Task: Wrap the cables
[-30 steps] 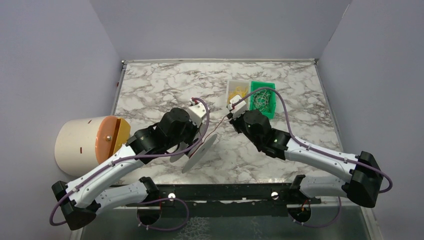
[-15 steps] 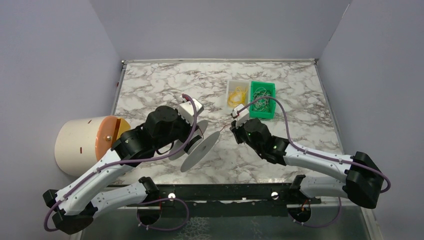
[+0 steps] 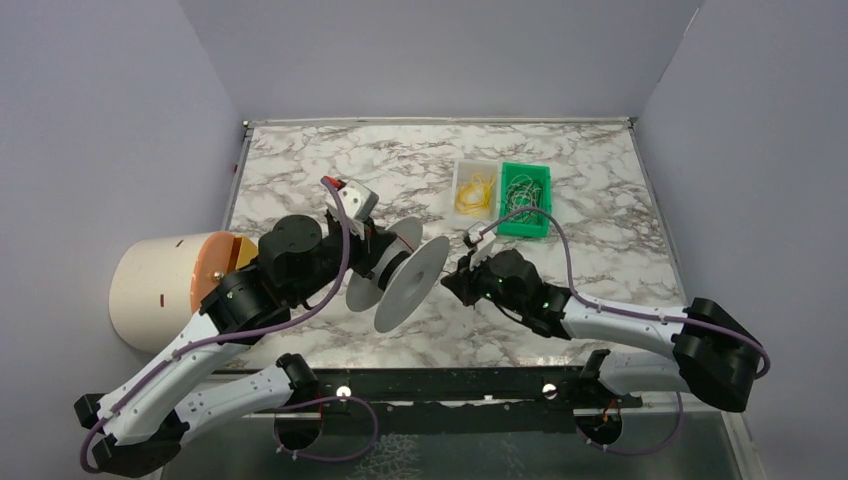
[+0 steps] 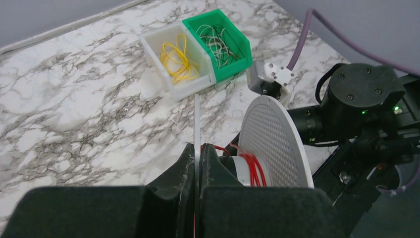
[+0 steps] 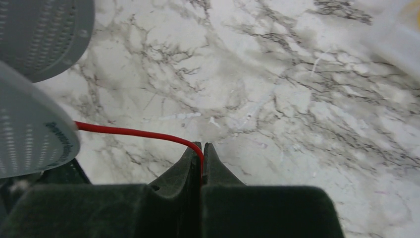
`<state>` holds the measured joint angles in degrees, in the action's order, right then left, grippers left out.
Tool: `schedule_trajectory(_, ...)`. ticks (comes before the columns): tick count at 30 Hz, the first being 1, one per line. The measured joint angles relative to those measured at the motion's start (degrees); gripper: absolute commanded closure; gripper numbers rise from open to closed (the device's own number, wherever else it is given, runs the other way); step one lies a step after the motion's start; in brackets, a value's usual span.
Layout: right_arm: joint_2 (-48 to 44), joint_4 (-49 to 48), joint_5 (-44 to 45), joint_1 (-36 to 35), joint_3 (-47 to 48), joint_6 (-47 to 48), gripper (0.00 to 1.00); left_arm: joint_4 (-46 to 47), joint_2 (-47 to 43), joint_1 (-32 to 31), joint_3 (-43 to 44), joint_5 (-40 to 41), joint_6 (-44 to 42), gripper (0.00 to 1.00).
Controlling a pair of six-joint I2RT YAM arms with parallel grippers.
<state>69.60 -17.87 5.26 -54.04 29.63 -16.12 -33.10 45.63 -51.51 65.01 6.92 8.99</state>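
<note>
In the left wrist view my left gripper (image 4: 198, 149) is shut on the thin white rim of a spool's near flange (image 4: 196, 116). The far perforated flange (image 4: 275, 141) stands behind it. Turns of the thin red cable (image 4: 256, 166) lie on the hub between the two flanges. From above, the spool (image 3: 412, 285) hangs tilted over the table's middle, with the left gripper (image 3: 383, 262) on its left side. My right gripper (image 5: 202, 148) is shut on the red cable (image 5: 133, 132), which runs left to the spool's flange (image 5: 29, 134). From above, the right gripper (image 3: 452, 283) sits just right of the spool.
A white bin (image 3: 474, 188) of yellow wires and a green bin (image 3: 525, 190) of pale wires stand side by side at the back right. A large cream cylinder with an orange face (image 3: 165, 285) lies off the table's left edge. Marble tabletop (image 3: 300, 170) lies underneath.
My right gripper has shut on the red cable and moved nearer and left, low beside the spool. My left wrist rose and turned the spool.
</note>
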Motion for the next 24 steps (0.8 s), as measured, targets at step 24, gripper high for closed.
schedule_trajectory(24,4.59,-22.03,-12.37,-3.08,-4.61,-20.31,0.92,20.90,3.23,-0.37,-6.91,18.86,6.51,1.00)
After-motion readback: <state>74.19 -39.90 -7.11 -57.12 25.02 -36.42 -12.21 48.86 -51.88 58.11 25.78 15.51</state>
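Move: The right fingers already pinch the red cable. The spool it winds onto has its middle some 10 cm to their left, level fore and aft, and roughly 12 cm higher. The left hand keeps hold of the rim of the spool's left flange, with the spool's middle about 4 cm back, 4 cm right and 5 cm below that grip. From the right hand the white tray sits about 20 cm ahead and 7 cm right, the green tray 18 cm ahead and 17 cm right, both about 10 cm lower. The right hand draws the held cable left and back, about 5 cm each way, to the near side of the spool and beneath its right flange, rolling its left side up some 20 degrees and rising about 3 cm late on, while the cable stays between the fingers. Meanwhile the left hand, still gripping the left flange, carries the spool about 6 cm forward and a little up, turning it roughly 20 degrees counter-clockwise, so the spool goes out over the table as the cable is brought in below. ##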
